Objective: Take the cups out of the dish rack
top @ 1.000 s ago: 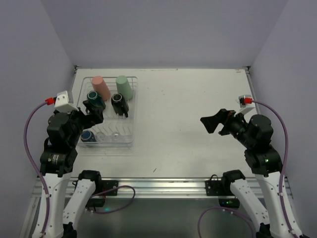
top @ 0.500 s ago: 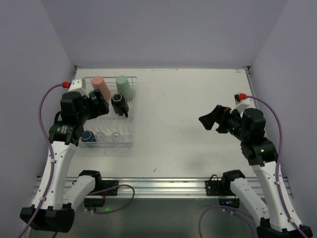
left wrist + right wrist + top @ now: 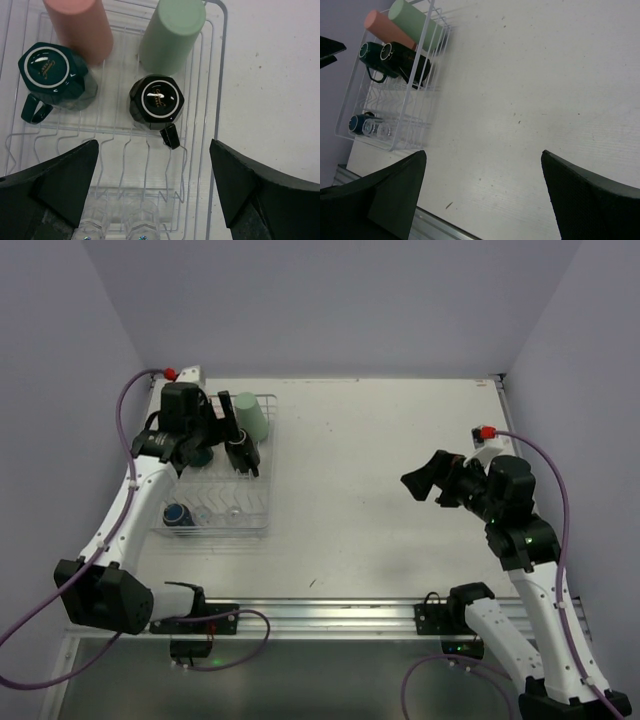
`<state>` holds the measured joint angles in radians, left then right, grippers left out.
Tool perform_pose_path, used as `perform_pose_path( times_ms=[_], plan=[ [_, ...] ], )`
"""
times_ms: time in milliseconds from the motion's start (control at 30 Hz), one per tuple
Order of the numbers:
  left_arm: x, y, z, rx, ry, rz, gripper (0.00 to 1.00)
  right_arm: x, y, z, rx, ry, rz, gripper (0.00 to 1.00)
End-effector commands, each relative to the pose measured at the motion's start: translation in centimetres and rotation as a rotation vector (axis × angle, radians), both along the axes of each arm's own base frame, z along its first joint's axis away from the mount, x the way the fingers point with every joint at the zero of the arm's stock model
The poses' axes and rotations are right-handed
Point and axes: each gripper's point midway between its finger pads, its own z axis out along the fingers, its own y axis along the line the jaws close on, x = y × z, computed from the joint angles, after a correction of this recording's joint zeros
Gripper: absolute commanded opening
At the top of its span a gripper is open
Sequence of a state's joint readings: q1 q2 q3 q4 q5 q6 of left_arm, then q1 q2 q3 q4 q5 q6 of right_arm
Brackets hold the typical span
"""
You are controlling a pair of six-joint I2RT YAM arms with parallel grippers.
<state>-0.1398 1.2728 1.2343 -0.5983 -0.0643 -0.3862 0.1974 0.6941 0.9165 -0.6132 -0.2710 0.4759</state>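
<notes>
The white wire dish rack (image 3: 212, 531) stands at the table's left. It holds a mint-green cup (image 3: 252, 418), a black mug (image 3: 243, 450), a dark teal cup (image 3: 176, 514) and clear glasses (image 3: 232, 510). My left gripper (image 3: 222, 421) hovers open and empty over the rack's far end. Its view shows the rack (image 3: 220, 75), a salmon-pink cup (image 3: 80, 27), the mint-green cup (image 3: 172, 35), a dark teal mug (image 3: 52, 75) and the black mug (image 3: 156, 102), all upside down, ahead of the left gripper (image 3: 154, 185). My right gripper (image 3: 420, 481) is open and empty above bare table, also in the right wrist view (image 3: 482, 195).
Purple walls close in the table on the left, back and right. An aluminium rail (image 3: 330, 612) runs along the near edge. The right wrist view shows the rack (image 3: 365, 141) far off at its upper left and the table's near edge (image 3: 445, 227).
My left arm has swung down and away from the near-left of the rack to above its far end. The right arm has barely moved.
</notes>
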Motion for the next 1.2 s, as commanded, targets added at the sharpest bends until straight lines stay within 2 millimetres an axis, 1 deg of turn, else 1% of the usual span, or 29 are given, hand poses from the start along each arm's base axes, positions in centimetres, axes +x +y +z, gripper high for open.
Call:
perform_pose_path(
  times_ms=[0,33,67,100,167,300,467,500,533,567,600,767,1000,1167],
  plan=[
    [1.7,-0.5,3.0,0.010,-0.084,0.029,0.96,0.4,-0.3,1.5,-0.019,-0.048,-0.011,0.99],
    [2.2,-0.7,2.1,0.014,-0.056,0.030,0.96,0.6,-0.4,1.4,-0.022,-0.049,-0.014,0.99],
    [2.6,-0.7,2.3,0.017,-0.054,0.037,0.96,0.6,-0.4,1.4,-0.023,-0.048,-0.014,0.99],
    [3.0,-0.7,1.4,0.035,-0.027,0.067,0.96,0.6,-0.4,1.3,-0.023,-0.046,-0.016,0.99],
    [3.5,-0.7,0.9,0.046,-0.013,0.088,0.96,0.7,-0.3,1.1,-0.023,-0.042,-0.011,0.99],
    [5.0,-1.3,-1.0,0.091,0.048,0.123,0.97,0.8,-0.2,0.7,-0.019,-0.032,-0.009,0.99],
    [6.4,-2.1,-2.5,0.141,0.102,0.120,0.98,0.9,-0.5,0.5,-0.029,-0.032,-0.023,0.99],
    [6.6,-2.1,-3.4,0.154,0.129,0.121,0.98,0.9,-0.5,0.4,-0.031,-0.031,-0.022,0.99],
    [7.0,-2.2,-3.1,0.154,0.123,0.121,0.98,1.0,-0.6,0.2,-0.034,-0.028,-0.028,0.99],
    [7.1,-2.2,-3.3,0.160,0.131,0.120,0.98,1.0,-0.6,0.2,-0.036,-0.028,-0.027,0.99],
    [7.2,-2.1,-4.0,0.172,0.152,0.124,0.98,1.0,-0.5,0.2,-0.036,-0.029,-0.027,0.99],
    [7.2,-1.6,-4.9,0.197,0.175,0.149,0.99,1.1,-0.7,-0.3,-0.044,-0.022,-0.031,0.99],
    [6.9,-2.2,-6.2,0.209,0.214,0.131,0.99,1.1,-0.5,-0.4,-0.037,-0.019,-0.027,0.99],
    [6.7,-2.3,-7.2,0.211,0.239,0.127,1.00,1.0,-0.7,-0.6,-0.041,-0.020,-0.032,0.99]
  ],
)
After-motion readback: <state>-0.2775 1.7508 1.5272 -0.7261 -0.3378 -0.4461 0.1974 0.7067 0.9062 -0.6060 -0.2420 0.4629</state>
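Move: The black mug I'm after stands upside down in the rack about 6 cm ahead of my left hand, 2 cm to its right and some 15 cm below. The green cup is roughly 9 cm beyond that mug and 1 cm farther right. The teal mug is about 12 cm to the black mug's left and 2 cm farther out, with the pink cup some 6 cm beyond the teal mug and 2 cm to its right. From my right hand, the black mug lies about 18 cm ahead, 43 cm left and 18 cm down. With fingers kept wide open, I bring my left hand out over the black mug, about 7 cm forward and a little right, going nearly level at first and then sinking, until it drops almost straight down, some 8 cm in all. Meanwhile I tip the fingers about 15 degrees more downward and roll the hand's left side up a little, so that they straddle the mug's upturned base from just above. ##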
